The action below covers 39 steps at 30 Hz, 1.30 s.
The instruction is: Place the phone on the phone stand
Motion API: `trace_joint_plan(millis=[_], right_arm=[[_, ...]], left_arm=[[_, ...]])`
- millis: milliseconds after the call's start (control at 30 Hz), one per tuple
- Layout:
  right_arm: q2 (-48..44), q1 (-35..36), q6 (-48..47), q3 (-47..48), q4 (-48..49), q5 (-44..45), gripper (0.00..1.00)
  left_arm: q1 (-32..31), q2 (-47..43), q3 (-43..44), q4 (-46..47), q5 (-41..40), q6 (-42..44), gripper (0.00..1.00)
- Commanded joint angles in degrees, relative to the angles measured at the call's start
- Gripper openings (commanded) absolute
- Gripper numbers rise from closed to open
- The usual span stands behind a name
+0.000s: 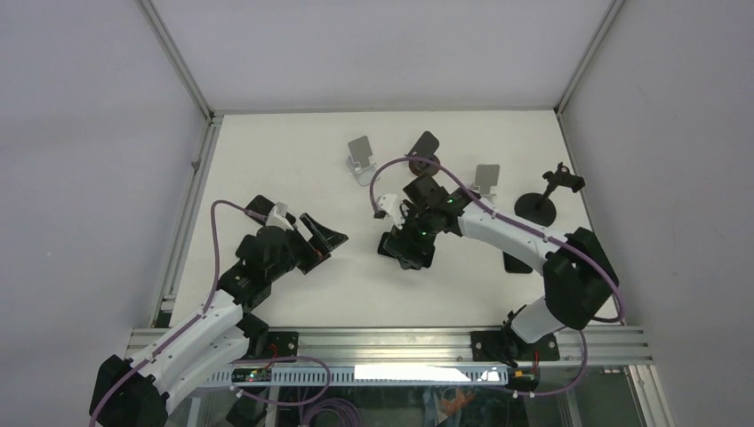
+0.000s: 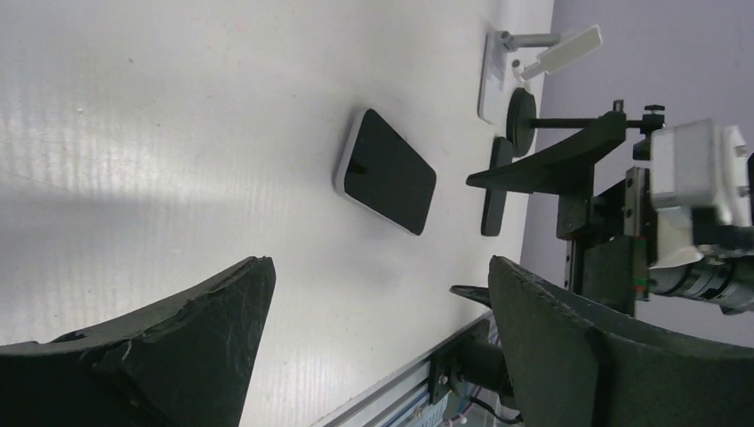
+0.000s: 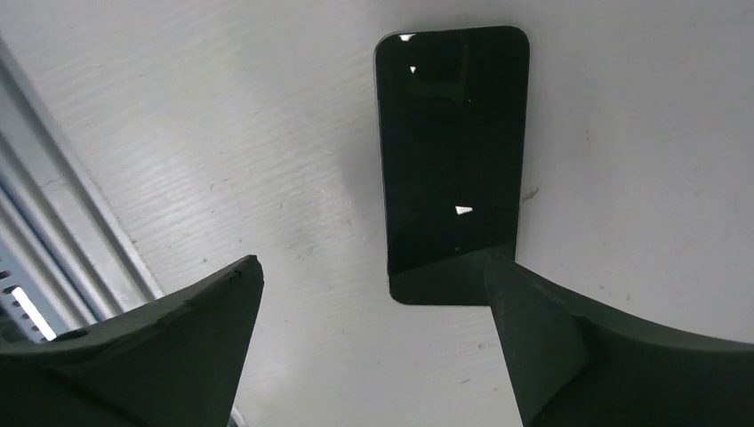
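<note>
A black phone (image 3: pixel 452 151) lies flat, screen up, on the white table; in the left wrist view the phone (image 2: pixel 384 172) shows at mid-table. My right gripper (image 3: pixel 373 276) hangs open low over its near end, the right fingertip (image 3: pixel 516 294) covering one corner and the left fingertip off to the side. In the top view the right gripper (image 1: pixel 405 247) hides most of the phone. My left gripper (image 1: pixel 324 245) stands open and empty to the phone's left, aimed toward it. A silver phone stand (image 1: pixel 360 156) and a black phone stand (image 1: pixel 425 151) sit behind the phone.
Another silver stand (image 1: pixel 486 181) and a black clamp stand on a round base (image 1: pixel 542 203) are at the back right. A second dark flat slab (image 1: pixel 516 262) lies by the right arm. The aluminium rail (image 1: pixel 391 342) runs along the near edge.
</note>
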Motion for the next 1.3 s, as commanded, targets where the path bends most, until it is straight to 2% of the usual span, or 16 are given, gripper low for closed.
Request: trace_joint_plan(millis=[0,433,1267], right_arm=[[5.2,3.01,1.96,0.57,7.7,10.28,1.0],[13.33,4.54,0.62,4.33,5.68,14.05,1.0],[18.89,4.67,1.5,5.5,6.03,16.2,1.0]], left_arm=[[-0.13,-0.56,-0.76,4.67,-4.15,-1.93,0.93],[-0.13,-1.65,-3.0,5.91,-3.5,-1.86,0.93],[-0.13,0.51,-3.43,9.62,-0.7,-2.95,0.91]])
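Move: The phone in the middle of the table lies about 4 cm ahead of the right hand, some 1 cm to its left and 9 cm below. The dark round-based stand is roughly 29 cm ahead and 4 cm right of this hand, one silver stand 28 cm ahead and 13 cm left, the other silver stand 19 cm ahead and 20 cm right. From the left hand that phone is about 3 cm ahead, 20 cm right and 10 cm below. Down onto the middle phone goes the right hand, nearly 8 cm in all, quick for the first 6 cm and then creeping, while easing about 3 cm forward. The wrist swings some 15 degrees so the fingers point more nearly straight down; they stay wide open and come astride the phone's long edges near its middle, the forward finger right beside its edge, the rear one still clear. ##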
